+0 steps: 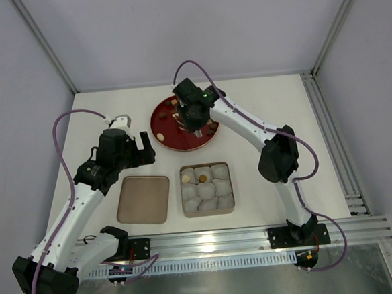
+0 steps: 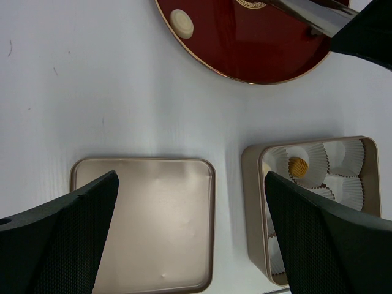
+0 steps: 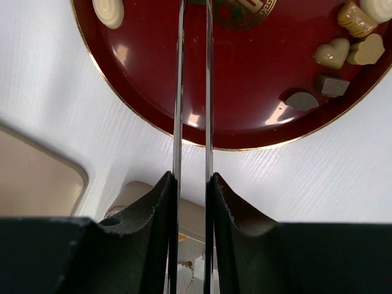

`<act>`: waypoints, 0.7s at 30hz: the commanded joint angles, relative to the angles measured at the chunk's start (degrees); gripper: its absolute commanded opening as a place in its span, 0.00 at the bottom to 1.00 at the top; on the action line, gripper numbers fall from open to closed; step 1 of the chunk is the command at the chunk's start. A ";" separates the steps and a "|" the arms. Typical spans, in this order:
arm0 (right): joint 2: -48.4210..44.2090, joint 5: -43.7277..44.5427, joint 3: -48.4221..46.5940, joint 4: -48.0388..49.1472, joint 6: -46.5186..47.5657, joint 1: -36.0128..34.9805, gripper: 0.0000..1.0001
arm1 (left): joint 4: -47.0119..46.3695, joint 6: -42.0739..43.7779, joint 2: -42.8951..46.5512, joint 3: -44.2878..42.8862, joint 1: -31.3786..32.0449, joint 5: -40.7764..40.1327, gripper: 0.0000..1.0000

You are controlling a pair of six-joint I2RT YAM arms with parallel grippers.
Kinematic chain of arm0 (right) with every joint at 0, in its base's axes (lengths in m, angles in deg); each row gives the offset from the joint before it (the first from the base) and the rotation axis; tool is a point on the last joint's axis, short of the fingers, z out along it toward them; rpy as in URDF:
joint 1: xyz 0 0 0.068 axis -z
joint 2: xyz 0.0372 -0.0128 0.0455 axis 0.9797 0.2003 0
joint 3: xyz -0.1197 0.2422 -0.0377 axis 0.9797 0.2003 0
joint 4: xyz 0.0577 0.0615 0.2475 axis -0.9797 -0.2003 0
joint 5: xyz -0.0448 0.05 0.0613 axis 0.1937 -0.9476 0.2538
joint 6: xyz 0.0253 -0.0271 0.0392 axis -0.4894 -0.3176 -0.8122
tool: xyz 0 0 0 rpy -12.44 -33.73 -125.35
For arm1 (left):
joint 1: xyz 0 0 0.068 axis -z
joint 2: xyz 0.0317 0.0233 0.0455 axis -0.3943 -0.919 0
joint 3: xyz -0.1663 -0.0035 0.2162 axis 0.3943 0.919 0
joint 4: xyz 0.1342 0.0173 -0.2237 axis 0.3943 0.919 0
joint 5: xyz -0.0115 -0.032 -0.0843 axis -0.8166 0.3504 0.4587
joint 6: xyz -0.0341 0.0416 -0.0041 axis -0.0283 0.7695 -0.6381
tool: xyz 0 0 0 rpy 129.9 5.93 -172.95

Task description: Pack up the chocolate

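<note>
Several chocolates lie on a red plate (image 1: 182,140): a cream oval (image 3: 109,10), two hearts (image 3: 332,54), a dark cube (image 3: 332,85) and a dark half-round (image 3: 301,100). My right gripper (image 3: 191,184) is shut on thin metal tongs (image 3: 179,92), whose two blades run out over the plate. Their tips are out of the right wrist view. From above, this gripper (image 1: 195,115) hangs over the plate's middle. The square tin (image 1: 229,185) of pale paper cups holds a yellow-brown chocolate (image 2: 298,165). My left gripper (image 2: 190,177) is open above the tin's lid (image 2: 144,220), holding nothing.
The lid (image 1: 144,199) lies flat to the left of the tin, near the table's front edge. The plate (image 2: 245,49) sits behind both. A metal rail (image 1: 256,235) runs along the front, and frame posts stand at the back corners.
</note>
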 commanded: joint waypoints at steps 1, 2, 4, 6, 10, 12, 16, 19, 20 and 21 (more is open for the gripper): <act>-9.20 1.52 1.17 1.09 0.90 -0.39 0.28 | -0.70 -0.23 0.27 -1.48 -0.25 0.07 1.00; -10.35 1.60 3.10 1.70 0.73 -0.39 0.28 | -0.70 -0.31 0.27 -1.39 -0.16 0.07 1.00; -13.51 1.69 5.13 2.58 0.55 -0.30 0.28 | -0.70 -0.31 0.36 -1.39 -0.25 0.07 1.00; -15.62 1.60 8.38 3.11 0.29 -0.39 0.28 | -0.78 -0.31 0.45 -1.39 -0.25 0.07 1.00; -23.09 1.51 14.97 3.90 -0.16 -0.39 0.27 | -0.70 -0.31 0.53 -1.48 -0.25 -0.02 1.00; -26.51 1.25 19.97 4.69 -0.24 -0.39 0.27 | -0.70 -0.31 0.53 -1.39 -0.25 0.07 1.00; -35.39 1.34 28.67 4.96 -1.47 -0.48 0.27 | -0.61 -0.31 0.53 -1.48 -0.25 0.33 1.00; -42.16 1.42 34.74 3.56 -2.43 -0.65 0.27 | -0.61 -0.23 0.53 -1.48 -0.25 0.16 1.00; -45.74 1.77 37.80 3.29 -2.70 -0.74 0.27 | -0.69 -0.31 0.62 -1.39 -0.25 0.16 1.00; -47.43 1.60 39.48 3.11 -3.05 -0.83 0.27 | -0.70 -0.31 0.53 -1.48 -0.25 0.16 1.00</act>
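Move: The right hand holds the tongs, whose tips pinch a brown chocolate over the plate, about 12 cm ahead of the hand, 5 cm to its left and 12 cm below. The box's middle lies some 18 cm back and 5 cm to the right, roughly 13 cm down; the plate's middle is about 13 cm ahead and 2 cm left, and the beige tray about 20 cm back and 19 cm left. From the idle left hand the box is about 7 cm back, 19 cm right and 18 cm below. Keeping its grip on the tongs, the right hand first lifts steeply, about 8 cm, already drawing back and to the right so that the tong tips clear the plate. It then levels off and speeds up, sweeping back and right towards the box for some 11 cm back and 10 cm right in all, with the wrist tilting slightly, under 10 degrees, and the chocolate kept pinched in the tips. ##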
